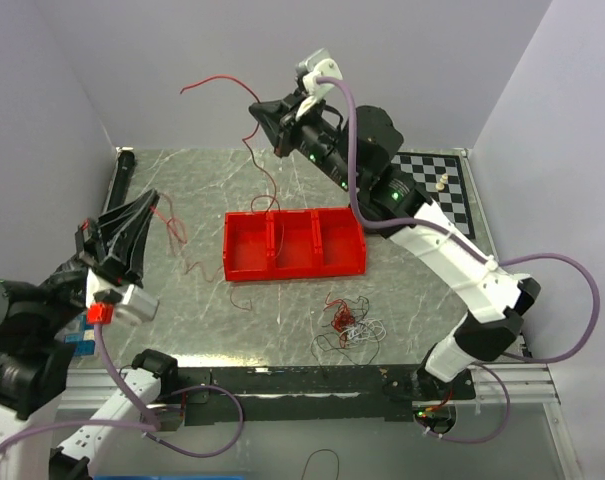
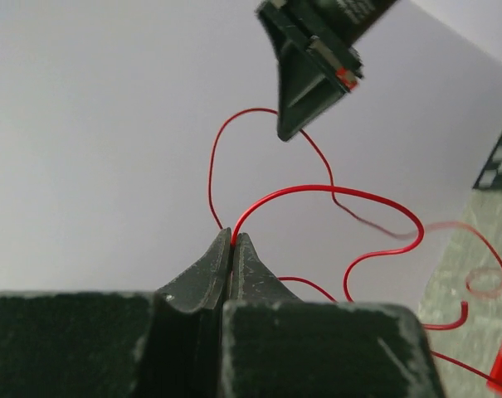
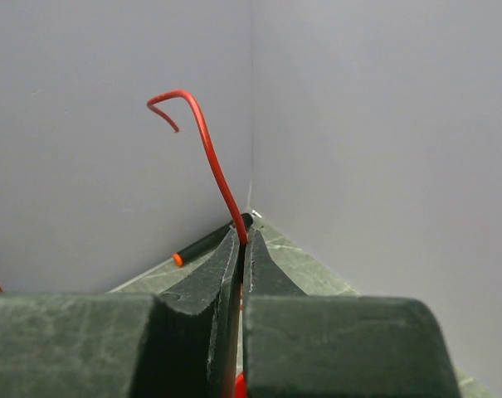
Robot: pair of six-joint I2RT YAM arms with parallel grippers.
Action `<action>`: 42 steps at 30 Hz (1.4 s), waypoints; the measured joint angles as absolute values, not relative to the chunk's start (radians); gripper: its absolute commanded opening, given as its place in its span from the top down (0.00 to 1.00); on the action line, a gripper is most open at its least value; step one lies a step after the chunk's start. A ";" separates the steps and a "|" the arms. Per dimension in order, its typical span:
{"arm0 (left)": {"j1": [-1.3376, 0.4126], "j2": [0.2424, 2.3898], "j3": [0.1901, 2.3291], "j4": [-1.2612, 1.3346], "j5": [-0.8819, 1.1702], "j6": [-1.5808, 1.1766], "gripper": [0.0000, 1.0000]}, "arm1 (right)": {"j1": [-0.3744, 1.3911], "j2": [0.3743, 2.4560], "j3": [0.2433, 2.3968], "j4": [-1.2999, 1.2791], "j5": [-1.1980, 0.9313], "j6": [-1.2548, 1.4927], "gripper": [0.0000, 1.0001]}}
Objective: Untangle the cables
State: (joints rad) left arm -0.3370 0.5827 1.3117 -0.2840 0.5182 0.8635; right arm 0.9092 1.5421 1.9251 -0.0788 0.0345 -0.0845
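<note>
A long red cable (image 1: 250, 150) hangs in the air between my two grippers. My left gripper (image 1: 154, 198) is shut on it at the table's left; in the left wrist view the red cable (image 2: 317, 189) loops out from the closed tips (image 2: 233, 235). My right gripper (image 1: 254, 106) is raised at the back and is shut on the same cable (image 3: 209, 157), whose hooked free end sticks out past the tips (image 3: 243, 236). The right gripper (image 2: 304, 75) also shows at the top of the left wrist view. The other cables (image 1: 350, 325), red, white and black, lie tangled near the front edge.
A red three-compartment tray (image 1: 294, 243) sits mid-table, with the red cable trailing over it. A chessboard (image 1: 437, 185) with small pieces lies at the back right. A black tube with an orange tip (image 3: 202, 245) lies in the back left corner.
</note>
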 measured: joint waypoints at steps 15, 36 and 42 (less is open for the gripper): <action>-0.337 0.494 1.247 -0.633 0.506 1.063 0.99 | 0.820 1.700 2.038 -0.047 -0.088 0.052 1.00; -0.337 0.477 1.249 -0.352 0.472 0.977 0.99 | 0.822 1.713 1.519 0.056 0.015 0.059 1.00; -0.337 0.480 1.255 -0.310 0.472 0.969 0.99 | 0.867 1.713 1.429 0.058 0.065 0.060 1.00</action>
State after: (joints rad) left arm -0.3370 0.4801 1.2552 -0.3096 0.4717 0.9691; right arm 0.8669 1.7130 1.4292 0.0582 0.0654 0.0605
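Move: The left compartment of the red bin, where the right hand takes its red cable, lies about 4 cm ahead of that hand, 10 cm to its left and some 53 cm below. At table level too, the middle compartment is about 4 cm ahead and 3 cm right, and the tangled pile some 18 cm back and 17 cm right. From the left hand, which holds red cable, the left compartment lies about 19 cm ahead, 8 cm right and 52 cm below. The red cable pinched in the right hand is lowered towards the bin's left compartment: first some 5 cm forward and a little left at nearly the same height, then steeply down by close to 30 cm, the fingers tipping down some 30 degrees and staying shut. Meanwhile the left hand, keeping its grip on red cable, dips quickly by about 10 cm, then rises back more slowly almost to its old height. ##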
